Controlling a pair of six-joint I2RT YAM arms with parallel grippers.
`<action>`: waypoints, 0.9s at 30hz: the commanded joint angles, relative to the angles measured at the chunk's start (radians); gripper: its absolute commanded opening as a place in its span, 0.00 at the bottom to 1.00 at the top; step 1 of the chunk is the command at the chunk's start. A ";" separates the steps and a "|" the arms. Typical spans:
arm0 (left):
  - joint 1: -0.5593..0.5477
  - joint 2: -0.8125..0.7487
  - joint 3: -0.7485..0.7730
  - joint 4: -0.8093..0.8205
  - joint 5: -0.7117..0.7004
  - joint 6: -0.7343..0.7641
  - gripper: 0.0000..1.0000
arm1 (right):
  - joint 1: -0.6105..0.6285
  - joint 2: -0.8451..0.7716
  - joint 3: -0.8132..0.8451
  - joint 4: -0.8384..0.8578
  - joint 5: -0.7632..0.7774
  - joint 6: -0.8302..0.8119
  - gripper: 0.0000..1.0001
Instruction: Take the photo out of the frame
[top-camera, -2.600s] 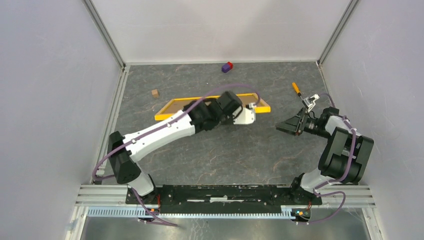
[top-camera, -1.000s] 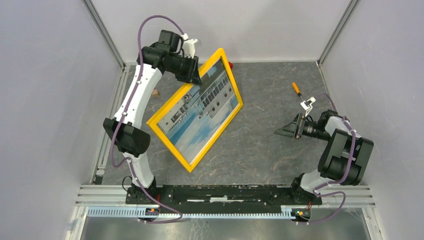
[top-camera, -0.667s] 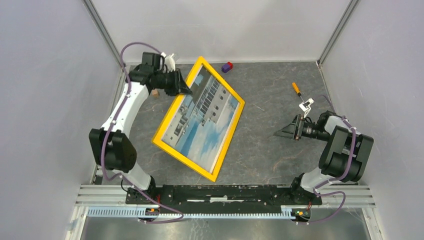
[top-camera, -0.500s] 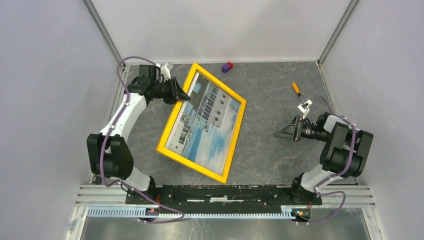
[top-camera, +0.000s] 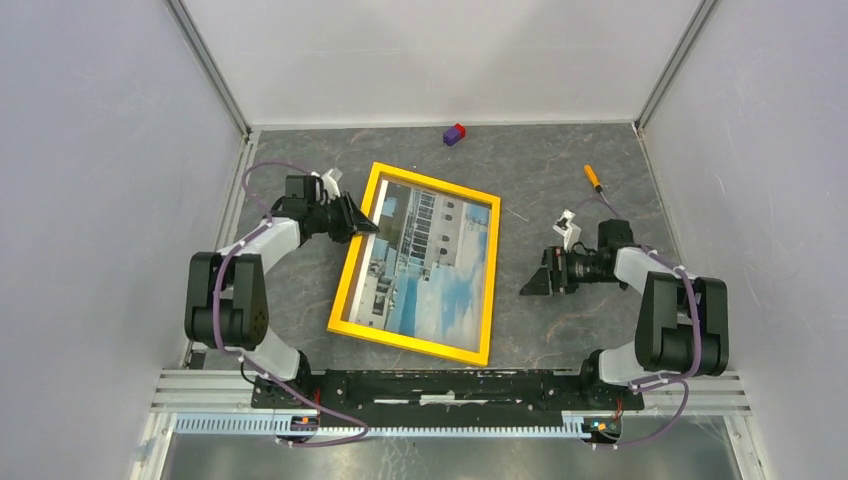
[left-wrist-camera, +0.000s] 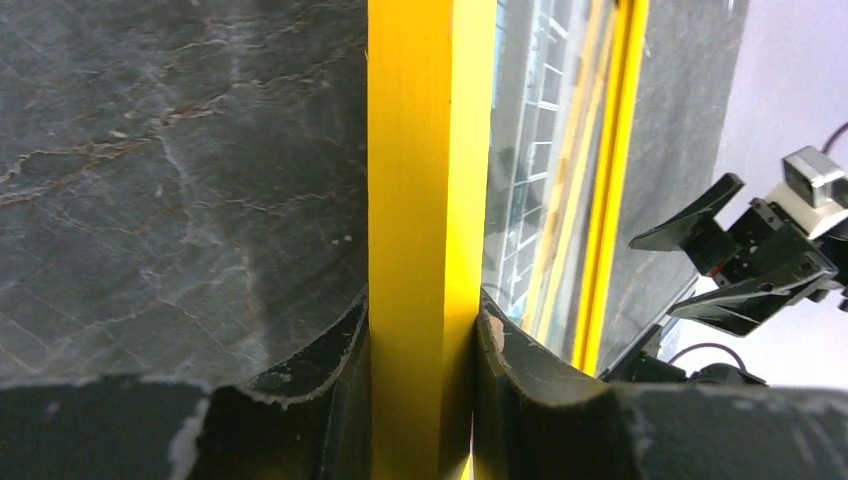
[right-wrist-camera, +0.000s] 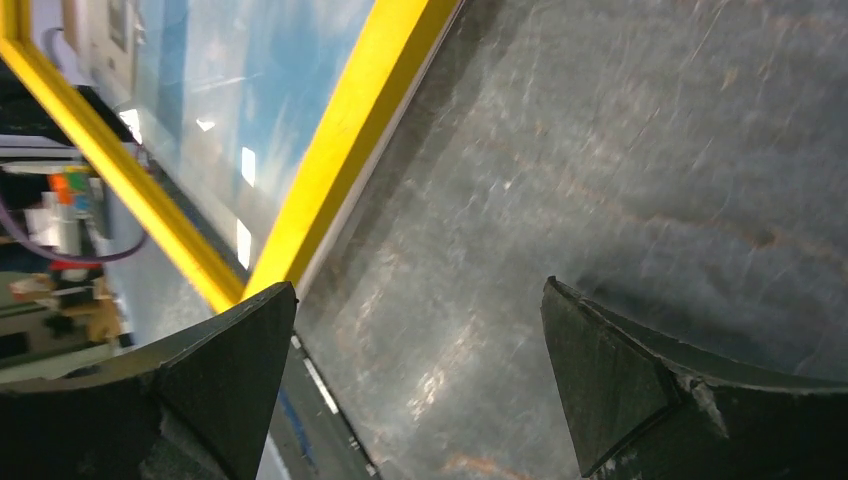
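The frame (top-camera: 487, 290), with its narrow yellow border, is face up, slightly skewed, its left side still held up off the table. The photo (top-camera: 425, 260) of a white building under blue sky sits inside it. My left gripper (top-camera: 362, 222) is shut on the frame's left side near the far corner. The left wrist view shows both fingers pressed against the yellow bar (left-wrist-camera: 420, 200), with the photo (left-wrist-camera: 520, 200) just beyond it. My right gripper (top-camera: 528, 284) stands open and empty just right of the frame's right side. In the right wrist view the yellow edge (right-wrist-camera: 340, 160) and photo (right-wrist-camera: 230, 100) lie ahead of my right gripper (right-wrist-camera: 420, 300).
A purple and red block (top-camera: 455, 134) lies by the back wall. An orange-handled screwdriver (top-camera: 594, 177) lies at the far right. White walls close in the left, right and back sides. The arms' mounting rail (top-camera: 450, 385) runs along the near edge.
My left arm lifted the frame, turned it over and is lowering it face up nearer the bases, still holding its edge. My right gripper moved left toward the frame's right side.
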 joint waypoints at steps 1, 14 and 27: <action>0.005 0.090 -0.068 0.044 -0.136 -0.025 0.02 | 0.090 -0.014 0.007 0.263 0.174 0.190 0.98; 0.007 0.096 -0.028 -0.108 -0.235 0.175 0.94 | 0.225 0.090 0.072 0.365 0.310 0.295 0.98; 0.009 0.001 -0.052 -0.293 -0.280 0.281 1.00 | 0.312 0.155 0.107 0.367 0.424 0.341 0.98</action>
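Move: My left hand is pinching the left side of the raised frame; the table spot it is going to lies directly under it, roughly 8 cm down. The middle of the frame, with the photo in it, is some 14 cm to its right and 7 cm back; the red-purple block is about 25 cm ahead and 21 cm right. From my right hand, the frame's right side is about 10 cm to the left, level, 3 cm lower; the screwdriver is 25 cm ahead, 10 cm right. With my left hand I lower the pinched side of the frame about 6 cm to the table, open my fingers wide to let go, then ease off to the left and back with the left side of the hand rolling up some 20 degrees. Meanwhile my open right hand slides forward about 7 cm and somewhat left, sinking slightly, until its near finger comes up against the frame's right side. ##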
